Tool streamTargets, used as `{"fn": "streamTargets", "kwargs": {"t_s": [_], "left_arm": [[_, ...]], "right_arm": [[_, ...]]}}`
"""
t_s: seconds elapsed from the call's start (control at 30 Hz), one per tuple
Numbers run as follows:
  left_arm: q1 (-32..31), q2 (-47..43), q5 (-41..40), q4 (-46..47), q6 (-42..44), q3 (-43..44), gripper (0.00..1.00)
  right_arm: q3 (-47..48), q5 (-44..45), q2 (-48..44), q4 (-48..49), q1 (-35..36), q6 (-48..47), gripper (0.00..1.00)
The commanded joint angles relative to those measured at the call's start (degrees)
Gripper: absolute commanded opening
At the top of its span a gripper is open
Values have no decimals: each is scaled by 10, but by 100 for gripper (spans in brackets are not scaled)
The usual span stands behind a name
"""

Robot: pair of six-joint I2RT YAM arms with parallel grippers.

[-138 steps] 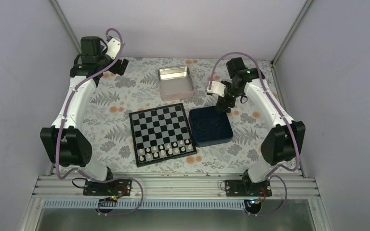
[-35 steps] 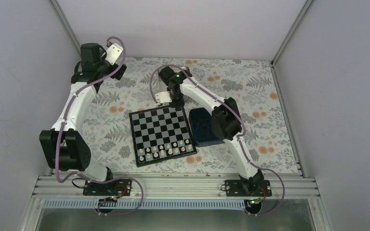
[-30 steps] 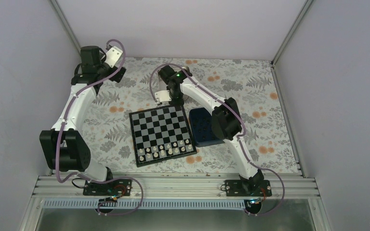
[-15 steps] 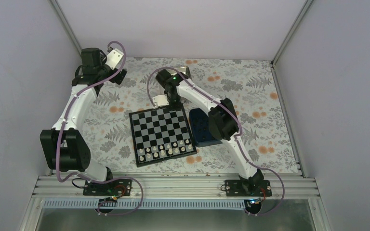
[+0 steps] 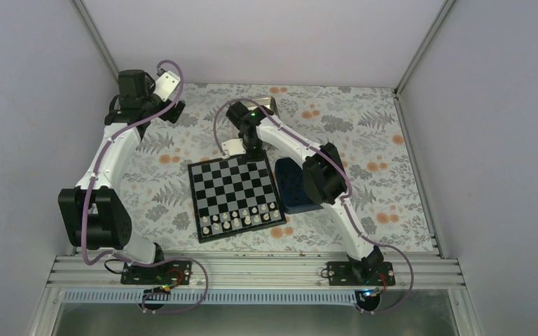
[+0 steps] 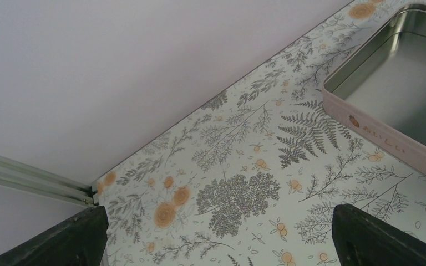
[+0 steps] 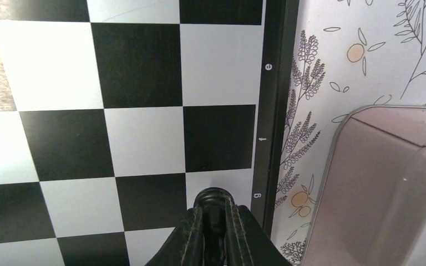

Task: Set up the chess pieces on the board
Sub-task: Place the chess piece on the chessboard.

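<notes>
The board [image 5: 233, 196] with black and silvery checks lies at the table's middle, cream-white chessmen [image 5: 242, 219] filling its two near rows. My right gripper [image 5: 251, 155] hangs over the board's far edge, shut on a black chess piece [image 7: 213, 198]. In the right wrist view the piece's round base sits over a pale square by the border [image 7: 272, 111] marked g. My left gripper [image 6: 216, 244] stands open at the back left, nothing between its fingers [image 6: 61, 238].
A navy blue box [image 5: 293, 185] lies right of the board, partly under my right arm. The shiny metal tin [image 6: 399, 100] stands behind the board. A metal frame post [image 6: 28, 177] and the back wall [image 6: 116, 55] bound the back left corner.
My right gripper has moved left from by the navy blue box to the board's far row, and is now shut on the piece. The left arm has hardly moved.
</notes>
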Motion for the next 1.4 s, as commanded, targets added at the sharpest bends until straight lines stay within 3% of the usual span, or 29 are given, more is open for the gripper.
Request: {"fn": "streamTargets", "kwargs": {"t_s": [0.0, 0.67, 0.77, 0.83, 0.97, 1.17, 1.37], "left_arm": [[5, -8, 4, 9, 4, -2, 100], [5, 5, 8, 3, 2, 5, 100], [5, 4, 7, 3, 1, 5, 100], [5, 3, 6, 3, 0, 5, 100], [5, 4, 7, 0, 0, 5, 100], [5, 2, 11, -1, 0, 6, 100], [4, 4, 18, -7, -7, 20, 100]], "right_arm": [[-5, 2, 12, 10, 4, 2, 11], [-14, 12, 24, 19, -11, -1, 12], [-17, 13, 23, 26, -12, -1, 17], [-18, 11, 19, 34, -13, 1, 27], [-21, -9, -6, 28, -15, 3, 37], [-32, -32, -76, -4, -28, 15, 43], [-96, -59, -181, -33, -96, 32, 44]]}}
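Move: The black piece pinched in my right hand is bound for the light square in the board's far row, second from the right corner, about 1 cm ahead of my right hand, 1 cm right and 5 cm down. The pale tin is some 15 cm ahead, 2 right; the blue tray 19 cm right and 8 back; the white pieces 20 cm back, 3 left. From my left hand that square lies about 22 cm right, 8 back, 26 below. My right hand, its fingers still shut on the black piece and pointing down, eases about 1 cm forward and then 1.5 cm down onto the square. There I open the fingers to a bit under half and let go, then lift away quickly, some 6 cm up and about 3 cm to the right. ##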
